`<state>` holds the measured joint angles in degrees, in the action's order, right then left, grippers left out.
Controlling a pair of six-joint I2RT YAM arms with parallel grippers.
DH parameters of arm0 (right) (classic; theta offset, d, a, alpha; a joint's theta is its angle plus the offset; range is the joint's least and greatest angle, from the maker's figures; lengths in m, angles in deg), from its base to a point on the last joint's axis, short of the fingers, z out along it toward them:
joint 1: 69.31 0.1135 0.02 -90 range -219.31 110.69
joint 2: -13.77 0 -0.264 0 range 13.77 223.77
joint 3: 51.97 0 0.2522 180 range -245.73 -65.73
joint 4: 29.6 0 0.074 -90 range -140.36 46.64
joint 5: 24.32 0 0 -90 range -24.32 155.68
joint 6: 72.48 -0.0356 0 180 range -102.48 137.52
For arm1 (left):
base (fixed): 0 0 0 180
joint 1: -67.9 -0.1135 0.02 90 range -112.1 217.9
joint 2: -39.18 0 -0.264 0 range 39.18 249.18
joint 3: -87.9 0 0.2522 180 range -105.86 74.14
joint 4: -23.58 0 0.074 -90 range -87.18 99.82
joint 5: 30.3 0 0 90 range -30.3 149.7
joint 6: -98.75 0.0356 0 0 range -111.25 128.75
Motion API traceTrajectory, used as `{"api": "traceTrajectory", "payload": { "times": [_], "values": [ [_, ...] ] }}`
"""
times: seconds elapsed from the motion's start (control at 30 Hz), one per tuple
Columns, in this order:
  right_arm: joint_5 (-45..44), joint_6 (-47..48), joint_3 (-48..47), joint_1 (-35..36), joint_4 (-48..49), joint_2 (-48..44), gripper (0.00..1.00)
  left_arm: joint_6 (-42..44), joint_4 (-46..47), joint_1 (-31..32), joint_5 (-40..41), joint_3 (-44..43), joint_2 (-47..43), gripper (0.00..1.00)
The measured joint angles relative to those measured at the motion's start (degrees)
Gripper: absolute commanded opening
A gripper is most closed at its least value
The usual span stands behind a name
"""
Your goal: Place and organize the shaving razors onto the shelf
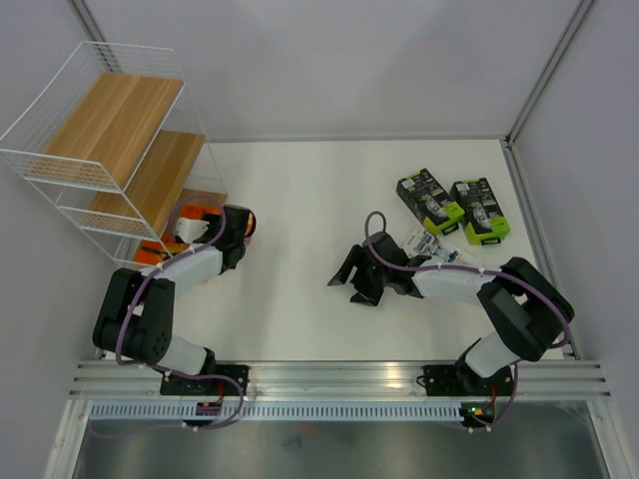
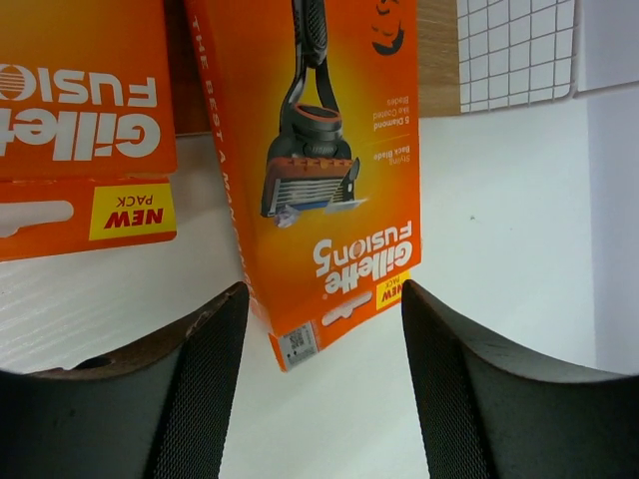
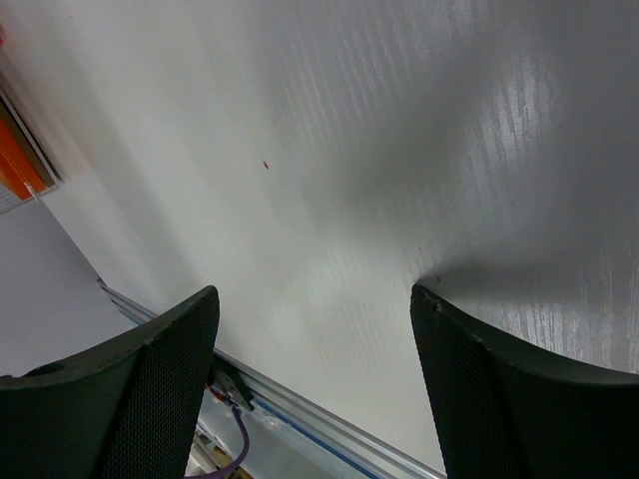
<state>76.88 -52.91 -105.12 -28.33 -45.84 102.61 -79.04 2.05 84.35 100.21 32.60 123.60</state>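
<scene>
The shelf [image 1: 110, 130], a white wire rack with three stepped wood boards, stands at the far left. My left gripper [image 1: 240, 224] is at its lowest step and stands open. In the left wrist view an orange razor box [image 2: 334, 170] lies tilted in front of the open gripper [image 2: 324, 296], its near corner between the fingertips and touching neither. A second orange box [image 2: 80, 120] lies to its left, also visible under my left arm [image 1: 150, 253]. Two black and green razor boxes [image 1: 429, 200] [image 1: 480, 211] and a flat white-blue pack [image 1: 431, 246] lie at the right. My right gripper [image 1: 347, 283] [image 3: 315, 299] hangs open over bare table.
The shelf's wire grid [image 2: 514, 50] and a wood board edge [image 2: 437, 55] are just behind the orange boxes. Grey walls close in the table [image 1: 300, 200] at the back and sides. An aluminium rail [image 1: 339, 374] runs along the near edge.
</scene>
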Motion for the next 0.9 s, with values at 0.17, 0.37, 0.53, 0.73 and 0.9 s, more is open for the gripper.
{"api": "traceTrajectory", "payload": {
  "times": [0.17, 0.37, 0.53, 0.73, 0.9],
  "values": [
    [0.59, 0.22, 0.00, -0.11, 0.00, 0.07, 0.83, 0.33, -1.84, 0.02, -0.24, -0.61, -1.64, 0.72],
    [0.87, 0.22, 0.02, -0.11, 0.07, 0.11, 0.84, 6.10, -3.04, 1.57, -2.34, -2.58, -5.66, 0.70],
    [1.20, 0.22, 0.26, -0.11, 0.44, 0.11, 0.83, 17.68, -3.34, 6.05, -4.70, -4.85, -8.11, 0.63],
    [2.01, 0.44, 1.44, -0.79, 1.11, -0.79, 0.84, 38.73, -5.49, 8.74, -9.31, -12.94, -3.39, 0.50],
    [1.42, 1.79, 2.10, -2.62, -0.72, -2.80, 0.84, 51.25, -8.46, 7.48, -14.29, -18.08, 5.05, 0.40]
  ]
}}
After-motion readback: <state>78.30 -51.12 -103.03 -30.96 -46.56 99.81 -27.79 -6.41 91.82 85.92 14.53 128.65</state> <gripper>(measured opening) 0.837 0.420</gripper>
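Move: The left hand is just above the near end of the orange razor box it has let go of; the box's middle lies about 4 cm ahead, 5 cm left and 5 cm below. The other orange box is roughly 14 cm left and 3 cm back. The bottom shelf's middle is some 13 cm left and 3 cm ahead, about 6 cm lower. From the right hand, the released box is around 14 cm ahead and 26 cm left, about level. With its fingers already off the razor box, the left hand rises about 7 cm, then swings some 9 cm right, away from the box's near end and clear of the shelf. It turns clockwise by nearly 50 degrees, its left side tipping up, and the fingers close partway on nothing. Finally it sinks about 3.5 cm over bare table beyond the box's end, edging forward 2 cm. ##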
